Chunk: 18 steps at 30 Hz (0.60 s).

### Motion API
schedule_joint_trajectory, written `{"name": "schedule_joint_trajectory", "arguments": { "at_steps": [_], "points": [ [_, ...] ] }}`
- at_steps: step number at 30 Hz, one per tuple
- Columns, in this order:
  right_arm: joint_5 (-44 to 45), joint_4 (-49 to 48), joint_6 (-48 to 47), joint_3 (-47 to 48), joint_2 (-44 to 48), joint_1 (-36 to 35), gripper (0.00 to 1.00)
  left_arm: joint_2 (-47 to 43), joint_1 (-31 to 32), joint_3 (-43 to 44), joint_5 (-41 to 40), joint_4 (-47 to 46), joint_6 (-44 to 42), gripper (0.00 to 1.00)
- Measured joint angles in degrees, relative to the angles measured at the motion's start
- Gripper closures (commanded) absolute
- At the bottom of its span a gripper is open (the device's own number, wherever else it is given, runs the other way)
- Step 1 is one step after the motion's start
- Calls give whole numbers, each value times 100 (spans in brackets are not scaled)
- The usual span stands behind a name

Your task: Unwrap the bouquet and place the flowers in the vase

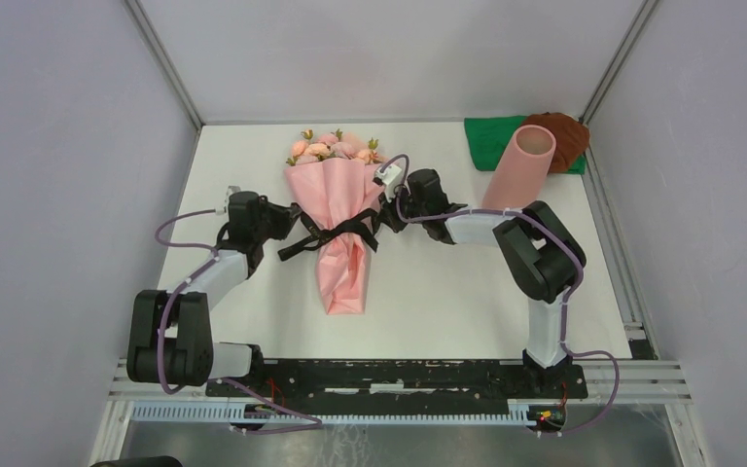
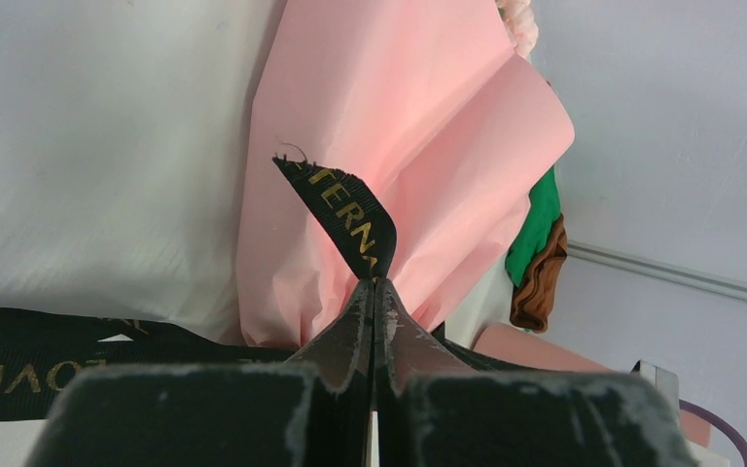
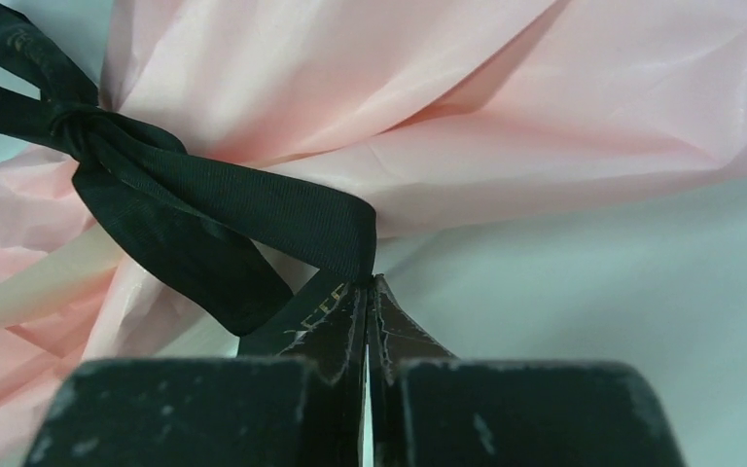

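Observation:
The bouquet [image 1: 338, 209] lies flat in mid-table, a cone of pink paper with its narrow end toward me. The flowers [image 1: 336, 148], pink and peach roses, show at its far wide end. A black ribbon [image 1: 336, 233] is tied around its waist. My left gripper [image 1: 287, 220] is shut on one lettered ribbon tail [image 2: 345, 209] at the cone's left side. My right gripper [image 1: 381, 216] is shut at the cone's right side, pinching the edge of a ribbon loop [image 3: 253, 209] near the knot [image 3: 73, 126]. The vase [image 1: 520, 167], a salmon-pink cylinder, stands upright at the back right.
A green cloth [image 1: 491, 144] and a brown bundle [image 1: 566, 136] sit in the back right corner by the vase. Grey walls close in the table on the left, back and right. A loose ribbon tail [image 2: 49, 360] trails on the table under my left gripper.

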State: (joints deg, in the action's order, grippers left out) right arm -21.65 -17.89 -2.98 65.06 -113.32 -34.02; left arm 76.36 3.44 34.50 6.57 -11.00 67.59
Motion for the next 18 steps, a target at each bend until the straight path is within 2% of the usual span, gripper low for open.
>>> {"name": "schedule_joint_trajectory", "arguments": {
  "at_steps": [7, 12, 18],
  "points": [
    [573, 120, -7, -323, 396, 0, 100, 83, 2, -120, -210, -136, -142, 98],
    [1027, 313, 17, -516, 1080, 66, 100, 81, -9, -122, -590, -103, -323, 98],
    [1366, 413, 87, -894, 1810, 236, 100, 81, -48, 35, -1106, 348, -553, 98]
  ]
}}
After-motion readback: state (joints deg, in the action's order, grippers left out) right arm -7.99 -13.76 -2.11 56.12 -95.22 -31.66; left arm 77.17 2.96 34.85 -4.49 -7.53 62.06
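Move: Both my hands already pinch the ribbon. From my right hand, the ribbon's knot on the bouquet lies about 10 cm to the left and 2 cm back, at nearly the same height. The flower heads are some 19 cm ahead and 9 cm left of that hand, and the vase about 27 cm right and 5 cm ahead. From my left hand, the knot is roughly 7 cm right, 4 cm back and 6 cm lower. I pull the ribbon apart from both sides, grips kept shut. My right hand draws its loop about 7 cm right, away from the knot, soon climbing just as far, and swings some 15 degrees clockwise. My left hand keeps hold of its tail and goes about 4 cm left and 2 cm down, rolling its left side up a little. ##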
